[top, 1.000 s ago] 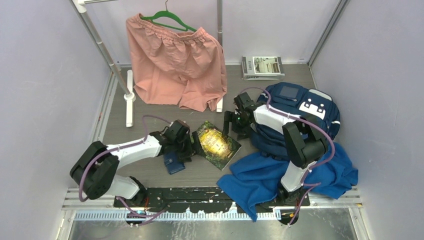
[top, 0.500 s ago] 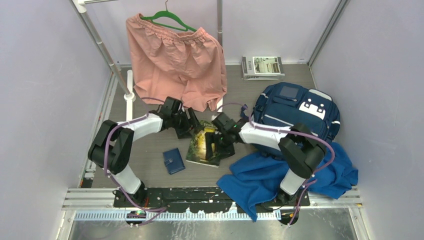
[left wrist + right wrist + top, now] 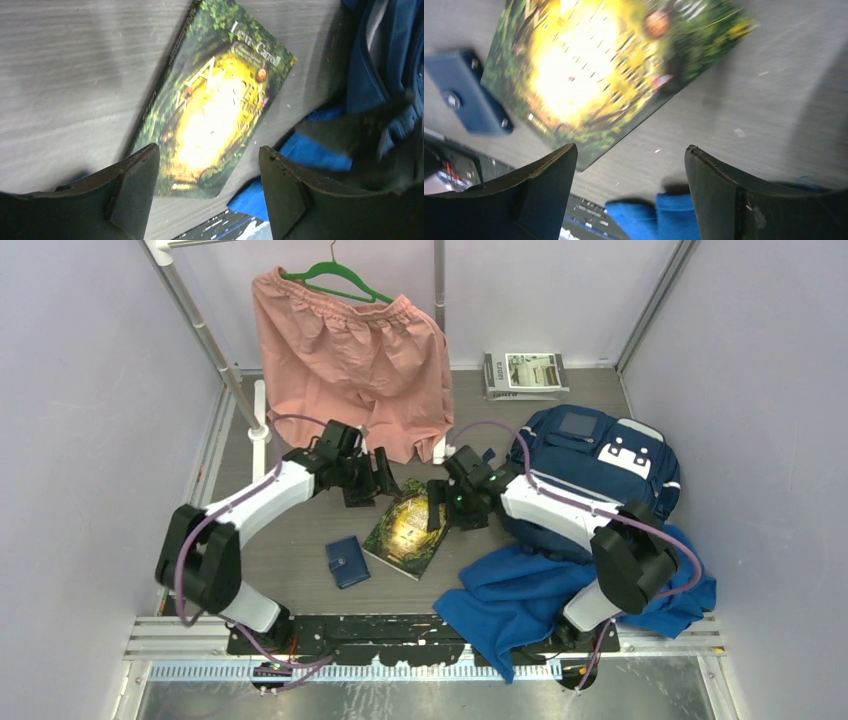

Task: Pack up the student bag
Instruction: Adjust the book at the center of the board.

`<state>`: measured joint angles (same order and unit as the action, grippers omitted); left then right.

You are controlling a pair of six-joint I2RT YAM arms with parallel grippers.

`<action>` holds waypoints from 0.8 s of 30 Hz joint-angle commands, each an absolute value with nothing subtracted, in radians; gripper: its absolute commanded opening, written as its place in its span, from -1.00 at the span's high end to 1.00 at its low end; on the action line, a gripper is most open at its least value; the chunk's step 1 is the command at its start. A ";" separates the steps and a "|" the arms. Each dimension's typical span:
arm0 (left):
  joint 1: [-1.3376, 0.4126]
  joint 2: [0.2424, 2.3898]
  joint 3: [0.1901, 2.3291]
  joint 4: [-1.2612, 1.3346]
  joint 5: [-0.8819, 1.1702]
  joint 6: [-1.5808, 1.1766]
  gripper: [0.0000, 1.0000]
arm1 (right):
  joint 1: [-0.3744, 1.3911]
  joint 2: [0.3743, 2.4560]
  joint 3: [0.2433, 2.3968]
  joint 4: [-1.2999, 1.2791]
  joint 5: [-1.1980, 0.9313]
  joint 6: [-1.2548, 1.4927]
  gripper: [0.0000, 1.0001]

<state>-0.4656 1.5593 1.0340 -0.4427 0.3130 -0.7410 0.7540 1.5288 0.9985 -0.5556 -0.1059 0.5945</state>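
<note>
The student bag (image 3: 590, 462), navy with white patches and a grey pocket, lies at the right; its edge shows in the left wrist view (image 3: 385, 60). A green-and-gold book (image 3: 405, 528) lies flat on the table left of it. My left gripper (image 3: 385, 480) hovers open just beyond the book's far left corner, the cover (image 3: 220, 105) showing between its fingers. My right gripper (image 3: 440, 510) is open over the book's right edge (image 3: 604, 65). Neither holds anything.
A small navy wallet (image 3: 347, 562) (image 3: 469, 92) lies left of the book. A royal-blue cloth (image 3: 560, 600) (image 3: 320, 150) (image 3: 664, 215) spreads in front of the bag. Pink shorts (image 3: 350, 370) hang from a rack with a white foot (image 3: 260, 435). Magazines (image 3: 525, 373) are stacked at the back.
My left gripper has gone from beside the wallet to the book's far side. The right gripper is still at the book's right edge. The book has turned and shifted left.
</note>
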 commanded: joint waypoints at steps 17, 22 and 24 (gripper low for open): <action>-0.709 1.194 0.726 -0.601 0.110 -0.962 -0.50 | 0.493 1.855 1.262 -0.415 -0.280 0.458 -0.71; -0.709 1.268 0.713 -0.491 0.171 -0.975 -0.51 | 0.493 1.834 1.184 -0.367 -0.332 0.498 -0.71; -0.709 1.297 0.714 -0.441 0.194 -0.979 -0.51 | 0.493 1.801 1.139 -0.351 -0.347 0.510 -0.71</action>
<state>-0.7067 1.2636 0.7158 -0.5751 0.1482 -0.9562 0.4908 1.8683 1.1995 -0.4114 -0.2825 0.4805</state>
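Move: The book lies between the hands, its middle about 4 cm back and 6 cm to the right of the left hand and some 8 cm below it. From the right hand the book's middle is about 3 cm ahead, 8 cm to the left and 6 cm down. The wallet lies roughly 12 cm back and 8 cm left of the left hand. The backpack's middle is about 34 cm right of the right hand and 10 cm ahead, near its height. The book gets a hand at each of two opposite corners. The left lifts clear about 4 cm, swings back some 13 cm along its left side, then sinks to the near-left corner beside the wallet. The right, swerving slightly right and back, goes forward about 11 cm and down 4 cm to the far-right corner. Both grippers stay open. ##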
